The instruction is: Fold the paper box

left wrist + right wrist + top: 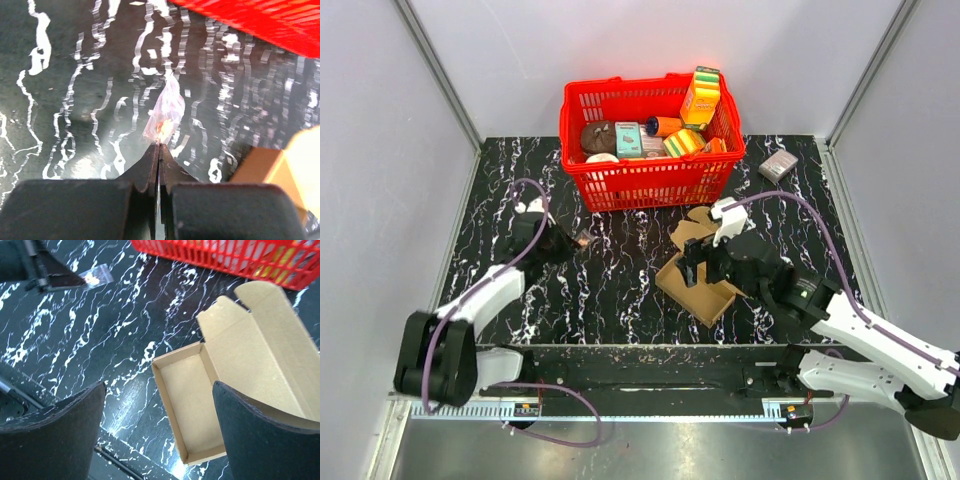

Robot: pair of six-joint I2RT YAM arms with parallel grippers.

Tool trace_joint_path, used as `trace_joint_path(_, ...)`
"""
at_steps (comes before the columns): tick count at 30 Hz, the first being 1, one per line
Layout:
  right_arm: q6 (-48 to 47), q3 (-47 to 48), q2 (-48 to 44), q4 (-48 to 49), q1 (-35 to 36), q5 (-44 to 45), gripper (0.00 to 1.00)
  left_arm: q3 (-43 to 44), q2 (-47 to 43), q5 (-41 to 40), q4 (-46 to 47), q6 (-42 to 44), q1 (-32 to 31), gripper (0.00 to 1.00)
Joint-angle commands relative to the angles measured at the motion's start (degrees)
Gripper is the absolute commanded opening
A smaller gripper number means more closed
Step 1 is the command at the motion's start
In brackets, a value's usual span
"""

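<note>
The paper box is a brown kraft tray standing open on the black marble table, with its lid flap leaning back toward the basket. In the right wrist view the box tray is empty and the lid stands up behind it. My right gripper hovers open just above the tray's near left wall, touching nothing; it also shows in the top view. My left gripper is shut on the edge of a small clear plastic bag with something orange inside, left of the box.
A red basket full of colourful packages stands at the back centre, with its wall at the top of both wrist views. A small grey-pink box lies to the basket's right. Grey walls enclose the table.
</note>
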Motion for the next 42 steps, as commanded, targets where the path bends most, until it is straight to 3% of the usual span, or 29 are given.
trace_joint_path(1,-1.17,3.52,-4.32,-1.40,-0.05,8.40,0.93,-0.57,-11.68,7.67,-1.56,3.93,-1.78,0.00)
trace_joint_path(7,-3.90,7.65,-7.66,-4.92,0.04,13.67,0.93,0.47,-19.44,15.32,0.98,4.02,-14.34,0.00)
trace_joint_path(13,-3.46,9.24,-10.82,-7.82,0.04,15.17,0.93,6.45,-10.41,15.07,4.50,7.88,-31.12,0.00)
trace_joint_path(22,0.14,7.83,-13.99,-10.63,0.04,14.21,0.93,19.36,10.50,19.46,6.71,12.36,-36.68,0.00)
trace_joint_path(29,0.15,7.57,-14.87,-11.34,0.04,14.73,0.93,27.01,19.22,22.62,1.88,16.41,-37.74,0.02)
trace_joint_path(32,0.14,7.65,-14.43,-11.77,0.04,14.74,0.93,27.90,20.64,22.36,-0.40,17.82,-37.74,0.05)
trace_joint_path(35,-0.12,7.48,-14.17,-11.77,0.04,14.82,0.92,28.60,21.86,23.32,-2.25,19.31,-37.82,0.16)
trace_joint_path(36,-0.21,7.39,-13.99,-11.77,0.04,14.82,0.93,28.95,22.30,23.24,-2.96,19.58,-37.82,0.29)
trace_joint_path(40,-0.38,7.39,-13.38,-11.69,0.04,15.17,0.93,29.75,22.66,20.61,-5.51,20.72,-37.74,0.48)
trace_joint_path(42,-0.38,7.30,-13.29,-11.86,0.04,15.79,0.93,30.01,22.05,18.34,-6.13,20.90,-37.74,0.50)
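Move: The small plastic bag is already pinched in the left gripper. The open box tray it goes to lies about 30 cm to that hand's right, 13 cm back and 4 cm lower. The raised box lid stands some 39 cm right and about level fore-and-aft, the red basket about 21 cm right and 20 cm ahead. From the right hand, the tray is about 5 cm right, 3 cm ahead and 21 cm below. Swing the left gripper right and back with the plastic bag, roughly 28 cm to the right, first rising some 10 cm and then sinking over the tray while the wrist turns clockwise about 65 degrees; there open the fingers halfway and let go of the bag. Meanwhile draw the empty, wide-open right gripper right and up, out of the way. ##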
